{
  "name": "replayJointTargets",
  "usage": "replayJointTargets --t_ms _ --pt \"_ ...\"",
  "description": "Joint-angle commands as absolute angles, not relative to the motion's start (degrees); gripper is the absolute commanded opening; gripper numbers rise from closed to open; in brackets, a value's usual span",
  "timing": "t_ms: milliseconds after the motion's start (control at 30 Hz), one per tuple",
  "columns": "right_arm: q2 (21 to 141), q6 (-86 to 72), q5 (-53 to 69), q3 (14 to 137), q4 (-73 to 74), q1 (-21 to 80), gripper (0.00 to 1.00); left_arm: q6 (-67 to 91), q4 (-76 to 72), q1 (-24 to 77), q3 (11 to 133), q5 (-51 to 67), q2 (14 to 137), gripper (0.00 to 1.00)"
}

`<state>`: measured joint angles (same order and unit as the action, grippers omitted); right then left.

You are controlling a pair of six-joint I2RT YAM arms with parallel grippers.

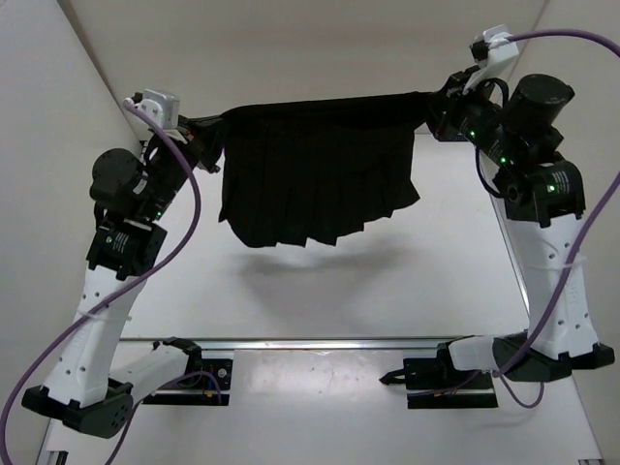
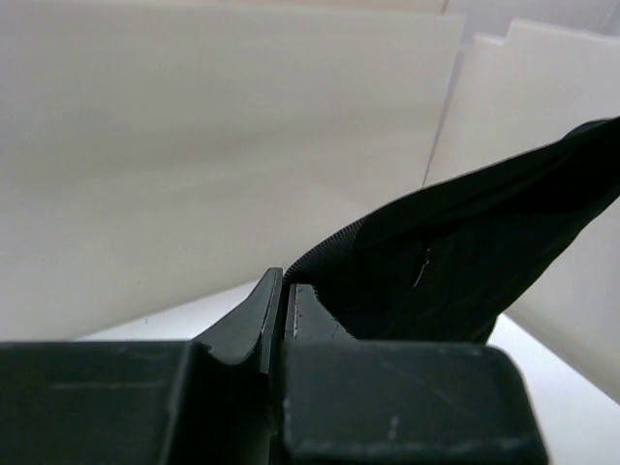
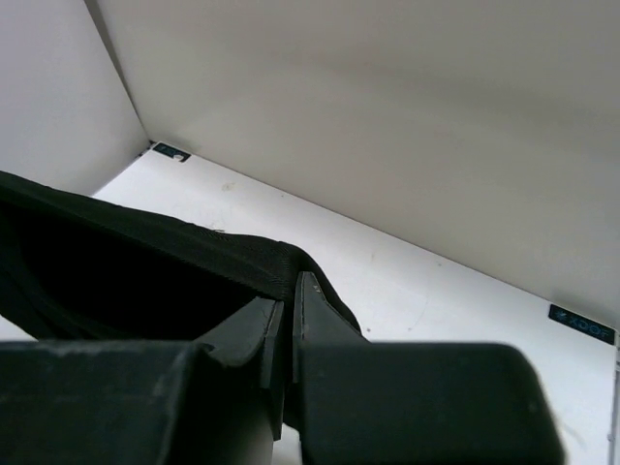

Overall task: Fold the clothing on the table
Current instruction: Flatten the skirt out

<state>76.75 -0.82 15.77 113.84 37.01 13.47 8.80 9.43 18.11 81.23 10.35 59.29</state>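
The clothing (image 1: pixel 315 174), a black pleated skirt, hangs in the air above the white table (image 1: pixel 407 291), stretched by its waistband between both arms, hem down and casting a shadow below. My left gripper (image 1: pixel 215 126) is shut on the waistband's left end; its wrist view shows the fabric (image 2: pixel 446 262) running out from the pinched jaws of the left gripper (image 2: pixel 287 291). My right gripper (image 1: pixel 433 105) is shut on the waistband's right end, and in its wrist view the band (image 3: pixel 174 247) leads left from the closed right gripper (image 3: pixel 289 295).
White walls (image 1: pixel 58 145) enclose the table on the left, back and right. A metal rail (image 1: pixel 320 341) crosses the near side, with both arm bases (image 1: pixel 184 373) in front of it. A small dark marker (image 3: pixel 170 150) sits in the table's far corner.
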Motion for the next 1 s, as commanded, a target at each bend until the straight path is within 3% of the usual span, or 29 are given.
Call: replayJointTargets --t_ms 0,133,233,367,500,733,833,967 --pt "71.29 1.05 5.28 115.94 37.08 13.70 0.00 5.54 12.29 20.64 85.25 0.09 55.21 0.00" --pt "66.46 0.53 2.55 112.07 39.54 16.09 0.00 8.08 14.50 22.77 82.71 -2.02 48.36 0.00" --pt "67.49 0.26 7.18 112.58 40.25 11.80 0.00 8.79 17.13 22.50 83.40 -3.51 48.24 0.00" --pt "74.33 -0.53 8.27 108.82 38.85 9.67 0.00 9.58 16.88 21.72 80.79 -8.25 54.38 0.00" --pt "81.55 -0.44 9.40 101.44 37.80 9.49 0.00 16.87 13.81 14.78 72.01 -1.59 60.63 0.00" --pt "95.70 -2.99 16.34 86.41 24.98 8.44 0.00 18.10 4.60 11.61 63.12 2.10 75.65 0.00" --pt "105.45 -0.45 15.39 89.63 23.82 9.49 0.01 20.55 -1.30 9.67 63.01 4.30 84.43 0.00" --pt "122.12 1.67 16.69 106.81 26.10 9.15 0.00 22.23 -5.01 9.49 69.75 3.35 98.13 0.00"
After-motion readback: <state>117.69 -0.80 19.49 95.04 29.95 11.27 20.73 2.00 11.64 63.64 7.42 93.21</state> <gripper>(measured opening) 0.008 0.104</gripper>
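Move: Both hands already pinch the top corners of the skirt, its waistband stretched between them. The skirt's middle hangs about 16 cm to the right of the left hand and 16 cm to the left of the right hand, some 18 cm below each and a couple of centimetres back. The clear table patch it goes down on lies beneath it, roughly 50 cm below the hands and level with them forward. The table's far edge is about 35 cm straight ahead of each hand. Keeping their pinch on the skirt's two top corners, both hands first draw back about 7 cm while rising slightly, then reverse and sweep fast down and forward together. They drop nearly 40 cm on the left and some 45 cm on the right from that peak while reaching about 20 cm forward, the fingers tipping down roughly 50 degrees towards the table. ##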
